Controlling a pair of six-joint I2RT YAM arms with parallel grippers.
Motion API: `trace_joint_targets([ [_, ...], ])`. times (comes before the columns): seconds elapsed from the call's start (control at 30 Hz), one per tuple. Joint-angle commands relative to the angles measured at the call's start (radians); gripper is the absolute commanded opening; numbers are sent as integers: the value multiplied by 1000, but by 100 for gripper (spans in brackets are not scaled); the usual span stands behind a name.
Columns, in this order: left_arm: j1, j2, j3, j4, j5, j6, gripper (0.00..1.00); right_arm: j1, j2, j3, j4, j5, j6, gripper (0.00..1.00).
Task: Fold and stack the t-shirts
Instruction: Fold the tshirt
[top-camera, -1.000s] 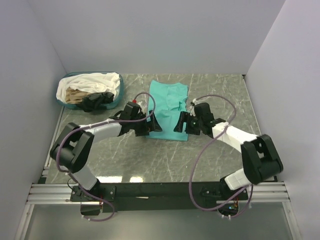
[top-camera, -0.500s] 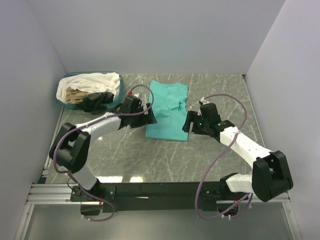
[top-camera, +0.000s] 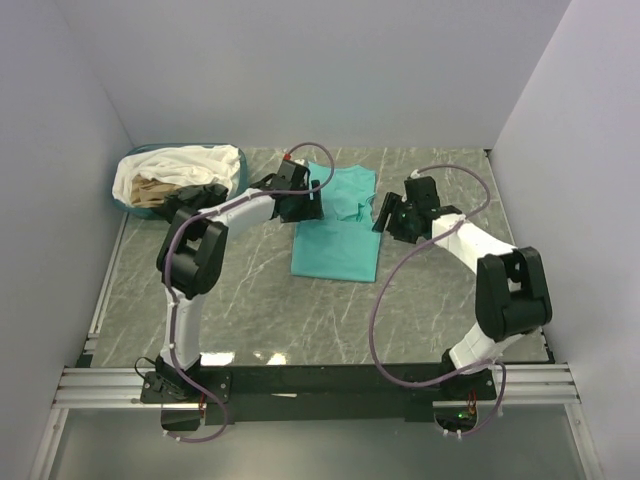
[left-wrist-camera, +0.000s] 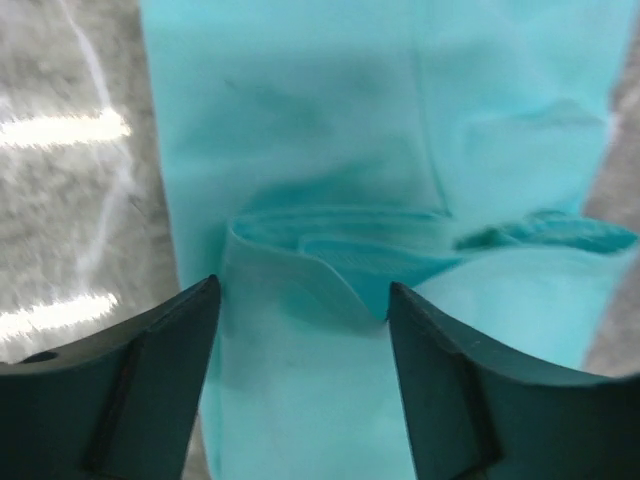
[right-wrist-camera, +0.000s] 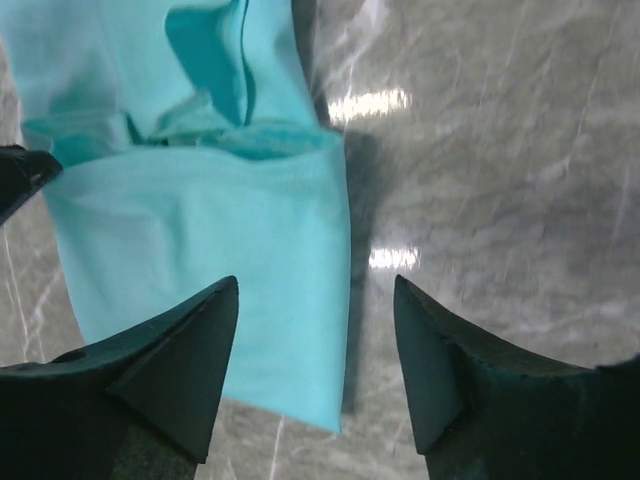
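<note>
A plain teal-green t-shirt (top-camera: 338, 245) lies on the marble table, folded into a long strip with a bunched ridge across its middle. My left gripper (top-camera: 313, 203) is open at the shirt's left edge. In the left wrist view the open jaws (left-wrist-camera: 305, 300) sit over the teal cloth (left-wrist-camera: 300, 120), just short of the ridge. My right gripper (top-camera: 381, 215) is open at the shirt's right edge. In the right wrist view it (right-wrist-camera: 315, 290) straddles the edge of the cloth (right-wrist-camera: 200, 240), holding nothing. White (top-camera: 180, 160), beige (top-camera: 152, 190) and black (top-camera: 195, 200) shirts lie in the basket.
The oval teal-rimmed basket (top-camera: 241, 183) stands at the back left, close to the left arm's forearm. Grey walls close in the table on the left, back and right. Bare marble (top-camera: 270, 310) lies between the shirt and the arm bases.
Both grippers have moved from the shirt's near hem toward the back, along its left and right edges, to its middle. Both stay open. The shirt has hardly shifted.
</note>
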Motion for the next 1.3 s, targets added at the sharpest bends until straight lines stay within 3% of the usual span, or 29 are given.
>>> trace_joint_targets([
  [0.0, 8, 46, 110, -79, -76, 38, 72, -19, 73, 82, 17, -32, -2, 69],
  [0.13, 13, 83, 141, -107, -132, 41, 60, -25, 141, 137, 16, -25, -11, 63],
  [0.37, 16, 123, 146, -108, -75, 46, 34, -25, 227, 205, 4, -31, -22, 61],
  [0.57, 16, 94, 132, -76, -50, 44, 11, -27, 285, 248, 5, -58, -28, 47],
  [0.6, 16, 88, 129, -69, -38, 46, 2, -25, 297, 260, 4, -64, -30, 42],
  [0.77, 16, 51, 106, -47, -12, 46, 1, -25, 304, 271, 2, -81, -36, 12],
  [0.87, 16, 19, 77, -30, -16, 41, 1, -27, 297, 271, 5, -98, -42, 0],
  [1.27, 19, -149, -69, 24, -39, 27, 1, -24, 187, 219, 44, -167, -51, 0],
])
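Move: The left hand is just above the left corner of the folded flap's far edge, about 1 cm ahead, 2 cm left and 4 cm below. The t-shirt's far end lies some 12 cm ahead and 7 cm right, its near fold about 14 cm back and 6 cm right. For the right hand, the flap's right corner is roughly 5 cm ahead, 1 cm left and 4 cm down; the near fold is about 8 cm back and 11 cm left. Both hands pinch the two corners of the flap's far edge: the left sinks about 3 cm, edging forward and left, and shuts first; the right reaches 5 cm forward and 4 cm down before shutting. Holding the cloth, the left then rises about 5 cm, drawing slightly back, while the right has only begun to lift, some 2 cm. ##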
